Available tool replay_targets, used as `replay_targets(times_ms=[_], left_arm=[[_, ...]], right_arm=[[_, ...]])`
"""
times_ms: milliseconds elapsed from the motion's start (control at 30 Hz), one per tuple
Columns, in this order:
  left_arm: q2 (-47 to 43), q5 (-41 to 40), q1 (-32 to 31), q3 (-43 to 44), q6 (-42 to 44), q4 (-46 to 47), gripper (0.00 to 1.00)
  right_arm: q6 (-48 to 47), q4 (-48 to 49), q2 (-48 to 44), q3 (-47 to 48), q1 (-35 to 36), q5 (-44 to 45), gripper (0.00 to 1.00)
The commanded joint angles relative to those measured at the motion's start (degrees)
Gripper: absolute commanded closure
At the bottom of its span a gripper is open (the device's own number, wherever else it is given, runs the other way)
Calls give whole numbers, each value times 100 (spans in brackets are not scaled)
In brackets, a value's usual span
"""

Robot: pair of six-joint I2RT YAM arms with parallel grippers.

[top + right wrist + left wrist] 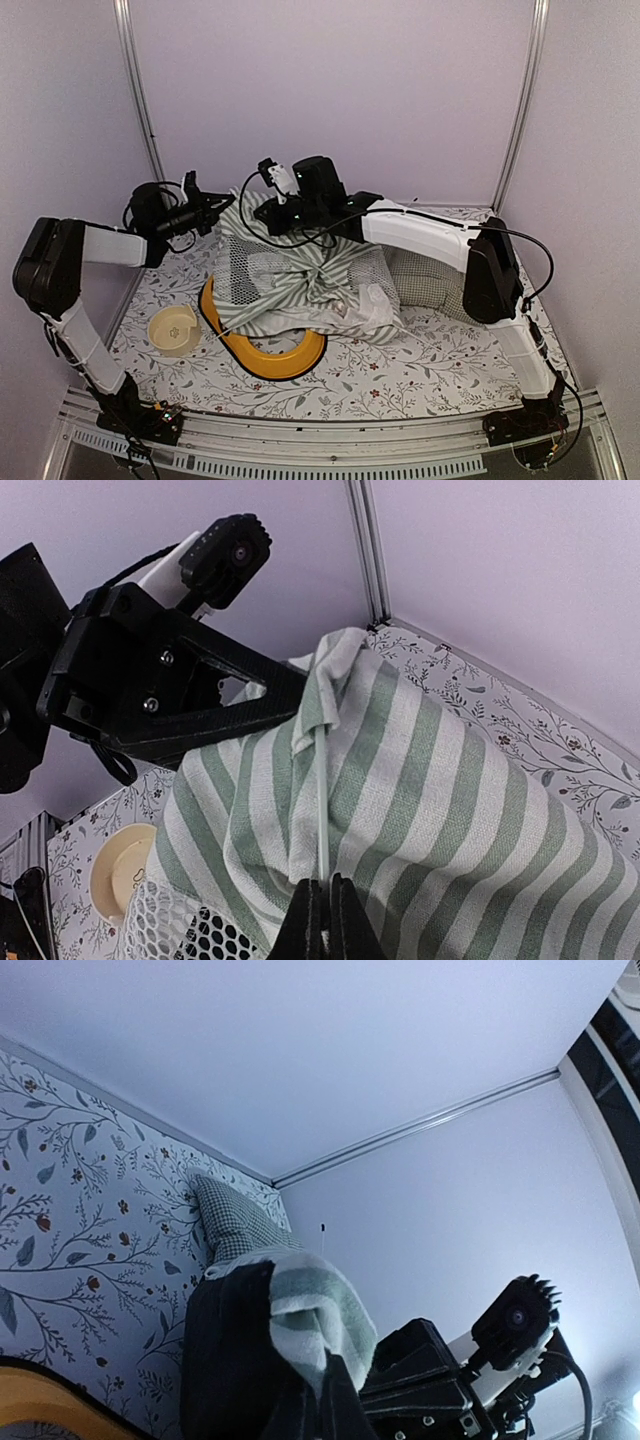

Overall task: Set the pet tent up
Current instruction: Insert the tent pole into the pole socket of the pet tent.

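Observation:
The pet tent [310,280] stands partly raised mid-table, its white mesh [245,270] facing left. My left gripper [225,205] is shut on a raised fold of the tent's green-and-white fabric [320,1310]; the cloth bulges out between its dark fingers [230,1360]. My right gripper [323,905] is shut on a thin white pole [321,800]. The pole runs up into a fabric sleeve [335,665], right beside the left gripper's fingers [230,705]. In the top view the right gripper [257,214] sits just right of the left one, above the tent's back left corner.
An orange ring [265,355] pokes out from under the tent's front. A cream bowl [175,330] stands at the front left. A green-checked cushion [420,280] lies behind the right arm. Walls close in at the back and both sides.

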Motion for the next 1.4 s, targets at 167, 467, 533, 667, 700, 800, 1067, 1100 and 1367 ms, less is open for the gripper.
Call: replay_targets(times_ms=[167, 467, 533, 667, 700, 800, 1067, 1100, 1367], left_arm=[[-580, -634, -355, 469, 2158, -2193, 100], [-763, -1263, -664, 924, 3315, -3539, 100], [-746, -1261, -682, 1064, 3477, -3789, 100], [-794, -1322, -736, 1306, 3727, -4317, 93], [-843, -1394, -747, 1351, 3790, -4459, 89], [-1012, -1763, -743, 1481, 3945, -4991, 80], [-1397, -2258, -726, 1919, 3945, -5884, 63], [-1413, -2323, -723, 2017, 3909, -6001, 62], [-1393, -2376, -861, 2374, 3084, -6113, 60]], right_arm=[[172, -23, 127, 202, -116, 102, 100], [205, -12, 262, 346, -146, -41, 100], [225, -10, 273, 348, -147, -59, 100], [207, 32, 255, 370, -156, -9, 100], [198, 48, 245, 374, -164, -4, 100], [179, 121, 204, 369, -180, 3, 100], [166, 281, 210, 376, -177, -58, 100], [166, 291, 207, 377, -179, -61, 100], [134, 339, 205, 377, -178, -111, 100]])
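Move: The left hand still pinches the tent's striped pole socket, which sits right at its fingertips. From the right hand, gripping the pole, that socket lies about 6 cm to the left, 4 cm ahead and slightly higher. From the left hand, the knot of tent cloth is some 17 cm right, 9 cm back and 14 cm down; the yellow feeder frame is about 20 cm back, 4 cm right, and the pale bowl 20 cm back, 18 cm left, both some 23 cm below. The left hand draws the pinched socket about 2 cm to the right, sinking a little, over the pole towards the right fingers, while its fingers roll and tip downwards some 30 degrees; then it opens to nearly half, lets go of the cloth and lifts about 7 cm clear, drifting back to the left. The right hand keeps its pinch on the pole and eases only a centimetre or two forward. ##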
